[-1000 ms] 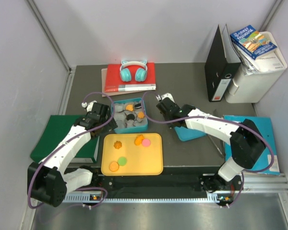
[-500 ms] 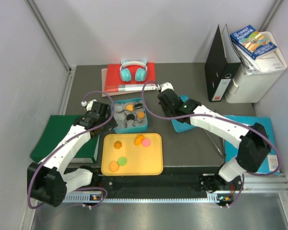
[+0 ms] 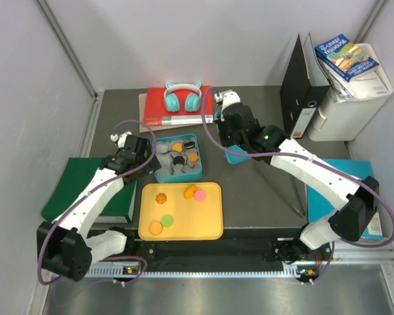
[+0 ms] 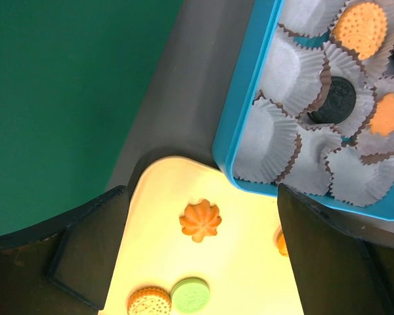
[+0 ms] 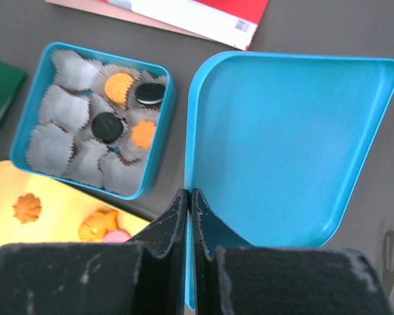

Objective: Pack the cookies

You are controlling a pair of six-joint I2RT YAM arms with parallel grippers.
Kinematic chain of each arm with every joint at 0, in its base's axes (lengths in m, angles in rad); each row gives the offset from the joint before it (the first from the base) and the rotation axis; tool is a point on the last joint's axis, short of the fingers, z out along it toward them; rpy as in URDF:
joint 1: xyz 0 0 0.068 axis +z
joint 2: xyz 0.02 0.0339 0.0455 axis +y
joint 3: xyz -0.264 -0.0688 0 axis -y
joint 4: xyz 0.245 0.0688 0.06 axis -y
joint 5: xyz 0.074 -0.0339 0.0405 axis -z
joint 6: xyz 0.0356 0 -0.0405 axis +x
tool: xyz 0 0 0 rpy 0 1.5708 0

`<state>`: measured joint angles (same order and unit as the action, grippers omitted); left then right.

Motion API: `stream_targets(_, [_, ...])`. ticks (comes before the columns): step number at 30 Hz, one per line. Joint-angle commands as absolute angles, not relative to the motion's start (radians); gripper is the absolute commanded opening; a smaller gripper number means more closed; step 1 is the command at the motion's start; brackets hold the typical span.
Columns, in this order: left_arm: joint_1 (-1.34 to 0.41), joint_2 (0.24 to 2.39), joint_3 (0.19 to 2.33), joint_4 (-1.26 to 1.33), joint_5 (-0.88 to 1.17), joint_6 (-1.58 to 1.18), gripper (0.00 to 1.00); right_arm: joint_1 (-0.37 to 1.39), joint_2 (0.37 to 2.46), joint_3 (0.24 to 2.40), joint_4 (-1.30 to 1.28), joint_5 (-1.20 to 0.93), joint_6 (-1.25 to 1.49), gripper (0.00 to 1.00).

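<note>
Several cookies lie on the yellow tray (image 3: pixel 184 220): a scalloped orange one (image 4: pixel 200 220), a green one (image 4: pixel 190 294), a pink one (image 3: pixel 199 195) and round orange ones. More orange and black cookies (image 5: pixel 108 125) sit in paper cups inside the blue tin (image 3: pixel 159 172). My left gripper (image 4: pixel 201 194) hangs open above the tray's far left corner, beside the tin. My right gripper (image 5: pixel 190 197) is shut on the rim of the blue lid (image 5: pixel 295 131), which hangs just right of the tin.
A red book with teal headphones (image 3: pixel 182 98) lies behind the tin. A green book (image 3: pixel 79 187) is under my left arm. A black binder (image 3: pixel 302 85), a white box with books (image 3: pixel 351 92) and a blue folder (image 3: pixel 354 190) stand on the right.
My right arm has carried the blue lid from the table's right toward the back, closer to the tin. My left gripper has barely moved.
</note>
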<state>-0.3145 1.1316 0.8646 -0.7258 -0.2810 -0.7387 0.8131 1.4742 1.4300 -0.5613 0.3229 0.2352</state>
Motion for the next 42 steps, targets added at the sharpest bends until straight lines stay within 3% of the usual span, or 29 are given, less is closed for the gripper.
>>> stream_targets(1, [-0.31, 1.149, 0.923, -0.712, -0.288, -0.756, 0.98, 0.81, 1.453, 1.506, -0.512, 0.284, 0.219, 0.0])
stream_targets(6, [-0.308, 1.141, 0.943, -0.7, -0.255, -0.778, 0.98, 0.804, 1.425, 1.497, -0.445, 0.226, 0.262, 0.0])
stream_targets(18, [-0.305, 1.012, 0.845, -0.281, 0.07, -0.888, 0.98, 0.709, 1.284, 1.329, -0.074, -0.271, 0.518, 0.0])
stream_targets(22, [-0.304, 1.04, 0.83, -0.19, 0.15, -0.908, 0.98, 0.687, 1.266, 1.287, -0.069, -0.34, 0.539, 0.0])
stream_targets(26, [-0.301, 1.098, 0.877, -0.158, 0.222, -0.864, 0.98, 0.689, 1.259, 1.272, -0.227, -0.388, 0.432, 0.0])
stream_targets(31, [-0.301, 1.175, 1.001, -0.175, 0.319, -0.786, 0.98, 0.724, 1.171, 1.166, -0.383, -0.24, 0.283, 0.0])
stream_targets(35, [-0.302, 1.259, 1.081, -0.265, 0.278, -0.75, 0.98, 0.793, 1.154, 1.158, -0.547, 0.041, 0.164, 0.0])
stream_targets(42, [-0.302, 1.351, 1.134, -0.307, 0.325, -0.729, 0.98, 0.876, 1.149, 1.138, -0.663, 0.274, 0.08, 0.0])
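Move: The box of cookies that the lid is meant for lies about 15 cm left of the right hand and 2 cm farther out, some 22 cm below it. The tray's middle is 14 cm left and 17 cm back. From the left hand, the lid in the right fingers is roughly 30 cm right, 8 cm ahead and 10 cm higher; the box's middle is 8 cm ahead and 8 cm right, the tray's 11 cm back and 9 cm right. Rising and swinging right and forward, the open left hand passes from the box's near-left side to over the box, tilting its fingers up and rolling its left side down, closing in on the lid. The right, still pinching the lid's edge, first lifts nearly 10 cm while edging left and rolling its left side up about 35 degrees, then draws back and sinks, undoing that roll but ending turned slightly counter-clockwise. ##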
